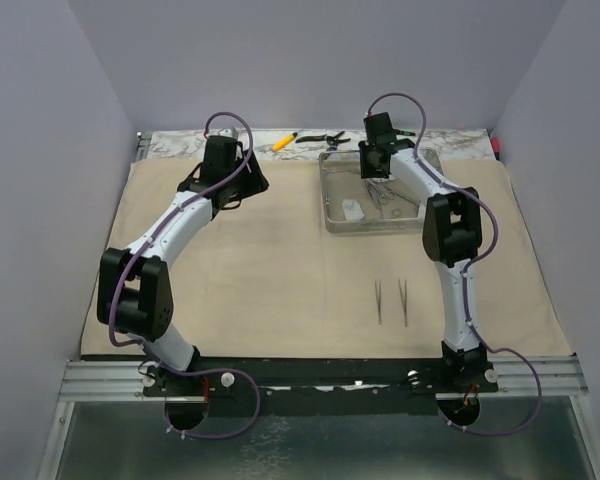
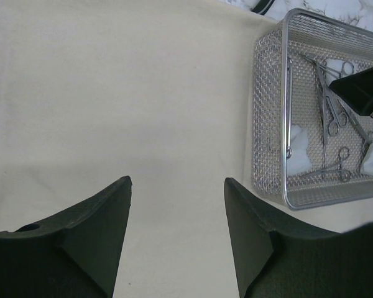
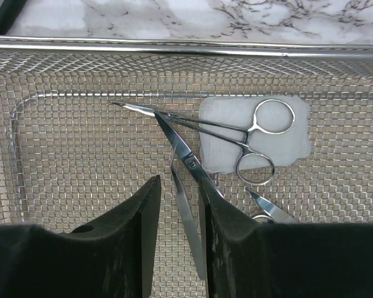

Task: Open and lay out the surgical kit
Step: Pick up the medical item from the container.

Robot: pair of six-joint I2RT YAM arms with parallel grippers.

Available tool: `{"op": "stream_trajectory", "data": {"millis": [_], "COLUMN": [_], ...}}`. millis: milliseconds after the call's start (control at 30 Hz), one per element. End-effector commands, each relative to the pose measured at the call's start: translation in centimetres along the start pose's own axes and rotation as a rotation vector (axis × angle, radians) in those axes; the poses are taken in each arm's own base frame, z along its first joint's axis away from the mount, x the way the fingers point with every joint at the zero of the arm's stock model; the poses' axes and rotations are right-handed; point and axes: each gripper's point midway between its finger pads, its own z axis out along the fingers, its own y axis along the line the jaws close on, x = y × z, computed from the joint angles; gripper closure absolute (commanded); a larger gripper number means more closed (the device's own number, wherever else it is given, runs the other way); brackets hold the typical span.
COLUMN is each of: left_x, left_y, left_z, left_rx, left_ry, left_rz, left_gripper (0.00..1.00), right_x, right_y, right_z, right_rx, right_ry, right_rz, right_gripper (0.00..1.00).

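Note:
The beige cloth wrap (image 1: 260, 270) lies spread flat across the table. On it at the back right stands the tray (image 1: 332, 215), which is wire mesh (image 3: 186, 49). My right gripper (image 3: 179, 183) reaches down into it, its jaws narrowly open around thin tweezers (image 3: 186, 217), with a gap on the left side. Ring-handled clamps (image 3: 247, 131) lie partly on a white gauze (image 3: 286, 143). Two more tweezers (image 1: 378, 300) (image 1: 403, 300) lie side by side on the cloth. My left gripper (image 2: 177, 181) hovers open over bare cloth, left of the tray (image 2: 267, 124).
A yellow pen (image 1: 284, 141) and black-handled pliers (image 1: 322, 137) lie on the marbled strip (image 1: 180, 143) behind the cloth. Grey walls close in on both sides and the back. More clamps (image 2: 336, 164) and gauze (image 2: 297, 149) sit in the tray.

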Motion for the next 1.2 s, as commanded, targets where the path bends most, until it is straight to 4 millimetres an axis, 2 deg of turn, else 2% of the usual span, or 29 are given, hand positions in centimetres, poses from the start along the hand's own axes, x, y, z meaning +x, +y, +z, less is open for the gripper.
{"op": "stream_trajectory", "data": {"millis": [0, 267, 600, 733, 867, 933, 1100, 1167], "left_x": [-0.7, -0.1, -0.5, -0.5, -0.8, -1.1, -2.1, -2.4], "left_y": [-0.4, 0.4, 0.8, 1.0, 1.1, 1.0, 0.6, 0.3], "left_z": [0.2, 0.9, 0.4, 0.0, -0.5, -0.8, -1.7, -2.0], "left_rx": [0.020, 0.006, 0.004, 0.001, 0.003, 0.005, 0.019, 0.026], "left_ry": [0.011, 0.039, 0.030, 0.025, 0.016, 0.007, -0.022, -0.031], "left_rz": [-0.016, -0.028, -0.032, -0.034, -0.032, -0.031, -0.024, -0.023], "left_gripper": [0.37, 0.37, 0.37, 0.37, 0.37, 0.37, 0.37, 0.37], "right_x": [1.1, 3.5, 4.4, 4.3, 2.6, 1.2, -2.8, -5.0], "right_y": [0.4, 0.4, 0.0, -0.4, -0.2, 0.1, 0.4, 0.4], "right_z": [1.1, 2.1, 3.1, 3.2, 2.3, 1.2, -3.1, -5.5], "right_rx": [-0.047, -0.056, -0.026, -0.003, -0.021, -0.041, -0.080, -0.091], "right_ry": [0.034, 0.093, 0.125, 0.127, 0.086, 0.049, -0.088, -0.164], "right_rz": [-0.020, -0.037, -0.039, -0.049, -0.051, -0.043, -0.009, 0.010], "right_gripper": [0.68, 0.72, 0.72, 0.80, 0.93, 0.94, 0.96, 0.96]}}
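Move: The medical item, a pair of tweezers on the container floor, has its middle about 3 cm back from the right hand, neither left nor right, 4 cm below. From that hand the scissors lie level with it, 3 cm right; the ringed clamp some 4 cm ahead and 2 cm right; the gauze pad roughly 3 cm ahead and 5 cm right. From the left hand the tweezers are about 8 cm ahead, 24 cm right, 15 cm below. The right hand sinks about 3.5 cm, easing 1 cm back, pinches the tweezers shut, then rises about 1 cm. ##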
